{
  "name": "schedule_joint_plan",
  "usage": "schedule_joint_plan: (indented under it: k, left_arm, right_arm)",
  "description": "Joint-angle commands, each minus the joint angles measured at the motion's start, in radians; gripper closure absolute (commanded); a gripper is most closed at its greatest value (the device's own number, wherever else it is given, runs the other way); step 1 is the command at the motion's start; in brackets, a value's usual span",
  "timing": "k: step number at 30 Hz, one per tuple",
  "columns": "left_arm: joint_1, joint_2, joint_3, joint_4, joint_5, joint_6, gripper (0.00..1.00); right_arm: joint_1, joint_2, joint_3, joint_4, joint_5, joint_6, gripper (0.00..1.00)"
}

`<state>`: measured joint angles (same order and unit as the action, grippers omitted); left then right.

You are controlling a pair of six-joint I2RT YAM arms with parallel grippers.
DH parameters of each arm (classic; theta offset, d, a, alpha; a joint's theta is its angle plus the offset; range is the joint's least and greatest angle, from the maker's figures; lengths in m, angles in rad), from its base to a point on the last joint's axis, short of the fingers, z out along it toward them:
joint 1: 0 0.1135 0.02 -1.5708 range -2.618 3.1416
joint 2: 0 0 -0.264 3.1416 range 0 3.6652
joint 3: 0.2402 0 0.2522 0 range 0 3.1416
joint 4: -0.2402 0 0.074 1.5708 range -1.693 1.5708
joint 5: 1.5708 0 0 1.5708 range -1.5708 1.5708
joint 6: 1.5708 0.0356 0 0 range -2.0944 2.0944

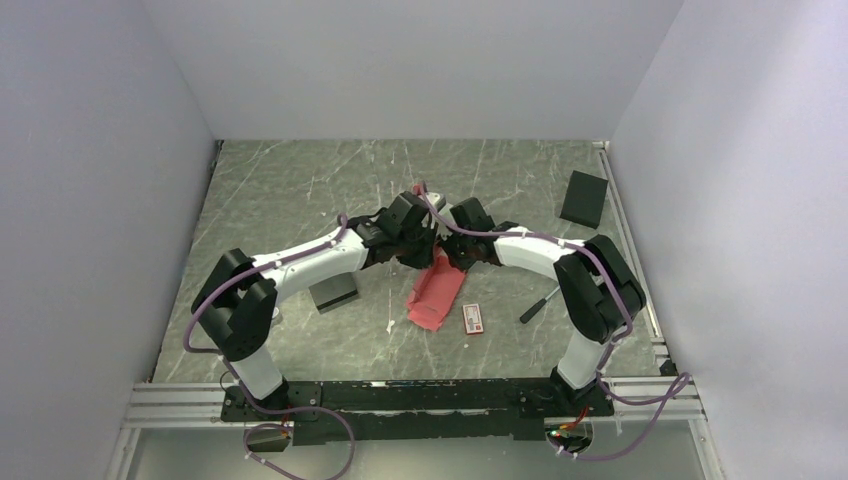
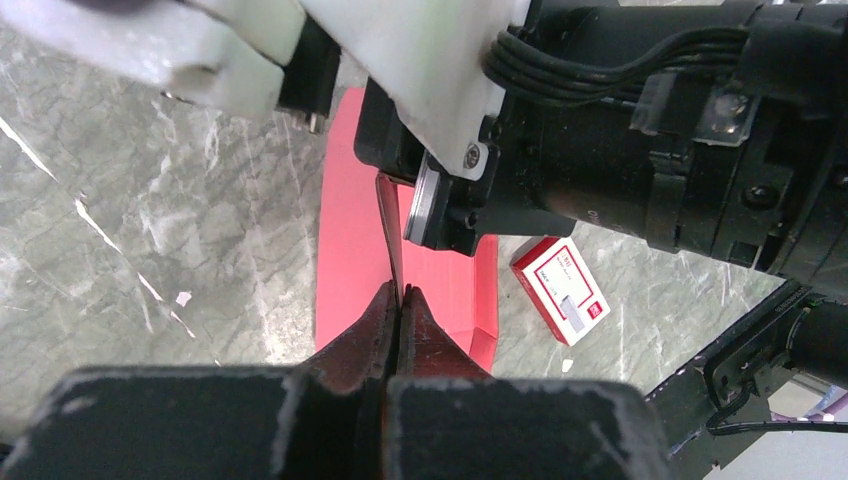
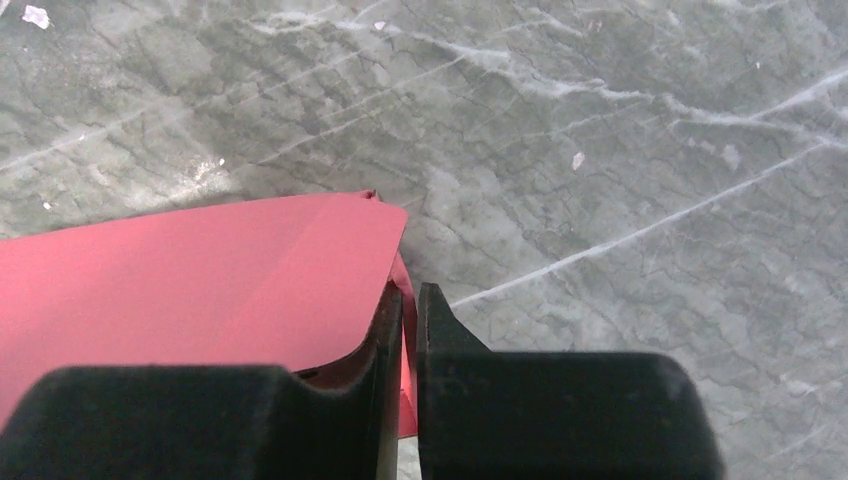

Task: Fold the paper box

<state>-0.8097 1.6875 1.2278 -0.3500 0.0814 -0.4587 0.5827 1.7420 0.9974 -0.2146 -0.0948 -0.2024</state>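
Note:
The paper box (image 1: 436, 294) is a red-pink cardboard sheet, held up at its far end between both arms in mid-table, its near end drooping to the tabletop. My left gripper (image 2: 402, 292) is shut on a thin upright edge of the paper box (image 2: 345, 240). My right gripper (image 3: 408, 292) is shut on a flap edge of the paper box (image 3: 200, 270), which spreads to the left in that view. The two wrists nearly touch; in the top view both sets of fingertips are hidden under the wrists.
A small red-and-white packet (image 1: 473, 318) lies just right of the sheet, also seen as the packet (image 2: 561, 290). A black tool (image 1: 538, 304) lies further right. A black box (image 1: 584, 198) sits at the back right. A grey block (image 1: 334, 292) rests by the left arm.

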Motion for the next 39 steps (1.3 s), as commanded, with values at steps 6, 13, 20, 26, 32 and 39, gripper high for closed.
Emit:
schedule_joint_plan:
  k: [6, 13, 20, 26, 32, 39]
  left_arm:
    - [-0.020, -0.008, -0.003, 0.028, 0.100, -0.028, 1.00]
    - [-0.021, 0.006, 0.008, 0.021, 0.105, -0.025, 1.00]
    - [-0.021, 0.018, 0.030, -0.006, 0.097, -0.017, 1.00]
    - [-0.019, 0.028, 0.048, -0.024, 0.093, -0.011, 1.00]
    - [-0.016, 0.037, 0.070, -0.050, 0.085, -0.002, 1.00]
    - [-0.016, 0.047, 0.092, -0.071, 0.085, 0.012, 1.00]
  right_arm:
    - [0.019, 0.054, 0.051, -0.087, -0.075, -0.101, 0.75]
    - [-0.024, 0.011, 0.040, -0.076, -0.103, -0.095, 0.71]
    - [-0.024, -0.030, 0.021, -0.053, -0.109, -0.119, 0.67]
    - [-0.025, -0.053, 0.012, -0.048, -0.100, -0.158, 0.64]
    - [-0.025, -0.054, 0.012, -0.055, -0.094, -0.187, 0.63]
    - [-0.057, -0.062, 0.025, -0.092, -0.246, -0.177, 0.52]
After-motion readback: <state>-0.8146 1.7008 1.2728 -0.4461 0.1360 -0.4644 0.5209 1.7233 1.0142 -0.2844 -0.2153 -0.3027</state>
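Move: The left hand still pinches the free edge of the paper box's raised lid, with the box's body about 7 cm back, 1 cm to the right and 11 cm below. The right hand has the wall at the box's far end between its nearly shut fingertips, and the body's middle is some 5 cm back and 4 cm left of it, about level. The matchbox lies roughly 11 cm back and 3 cm right of the right hand, 3 cm lower. The right hand opens its fingers about halfway and lets go of the far-end wall, hovering within half a centimetre at first, then easing about 1 cm to the right and a little up, with its left finger still inside the box beside that wall. The left hand keeps its shut pinch on the lid edge and, mostly in the later part, draws it some 1.5 cm back towards the base at an unchanged height, tilting about 5 degrees. ##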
